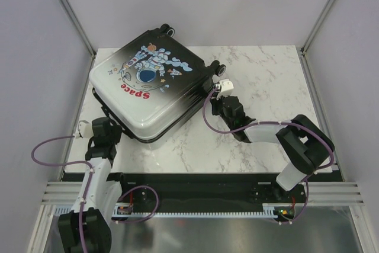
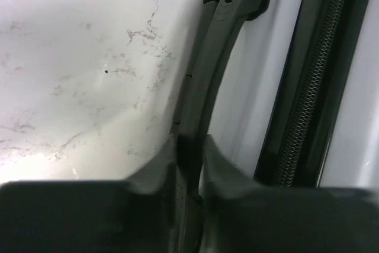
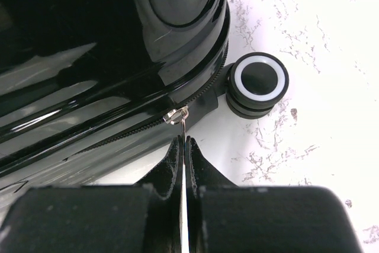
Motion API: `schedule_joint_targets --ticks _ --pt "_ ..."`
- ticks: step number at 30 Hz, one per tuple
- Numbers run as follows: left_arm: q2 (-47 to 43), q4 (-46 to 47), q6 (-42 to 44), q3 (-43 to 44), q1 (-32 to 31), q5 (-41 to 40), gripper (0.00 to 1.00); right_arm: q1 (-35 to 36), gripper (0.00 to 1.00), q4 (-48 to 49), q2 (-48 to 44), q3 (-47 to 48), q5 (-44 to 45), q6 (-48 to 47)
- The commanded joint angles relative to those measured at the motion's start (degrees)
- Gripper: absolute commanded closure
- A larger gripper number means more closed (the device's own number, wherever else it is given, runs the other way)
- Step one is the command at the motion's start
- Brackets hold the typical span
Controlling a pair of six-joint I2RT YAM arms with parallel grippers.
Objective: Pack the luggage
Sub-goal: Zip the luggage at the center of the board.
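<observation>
The luggage lies flat and closed on the marble table, astronaut print up, wheels toward the back. My left gripper is at its near left side. In the left wrist view the fingers are shut on the black handle of the luggage, next to the zipper track. My right gripper is at the right side by a wheel. There its jaws are shut on the thin metal zipper pull hanging from the slider.
The marble table stretches to the right of the luggage. Metal frame posts and pale walls enclose the back and sides. A black base rail runs along the near edge.
</observation>
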Motion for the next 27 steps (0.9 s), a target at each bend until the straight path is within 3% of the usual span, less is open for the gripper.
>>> schedule_joint_targets --ticks 1,3,13,27 --pt "1.6 -2.3 1.5 -0.7 0.9 0.8 0.89 -2.8 1.0 -2.2 -0.5 3.2 9.0 -0.6" --pt "1.5 -3.3 0.2 -1.1 3.0 1.2 0.98 -4.5 1.0 -2.5 -0.2 3.4 9.0 0.1" --pt "-0.3 -3.5 3.1 -2.3 14.7 5.2 0.98 -13.2 1.0 -1.5 0.8 4.8 4.9 0.2" --pt "3.6 -1.2 9.0 -0.6 20.5 7.4 0.98 -18.3 1.0 -0.6 8.6 14.3 -1.8 0.1"
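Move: The right hand already grips the zipper pull on the luggage's right-hand long side. The wheel corner it is taking the pull to lies about 8 cm ahead and 2 cm right at its own height, with the lower wheel some 10 cm ahead, 3 cm right and 6 cm below. The side handle lies between the left hand's half-closed fingers, its middle about 1 cm ahead and 1 cm right, and the zip track runs about 4 cm ahead, 4 cm right and 4 cm above. The right hand keeps its pinch on the zipper pull and draws it along the track towards the wheel corner, going forward about 6 cm at a near-constant height and edging a couple of centimetres right in the first half before running straight forward. Meanwhile the left hand shuts its fingers on the side handle and holds it, drawing about 1 cm to the left as the wrist rolls some 10 degrees, its left side sinking. ##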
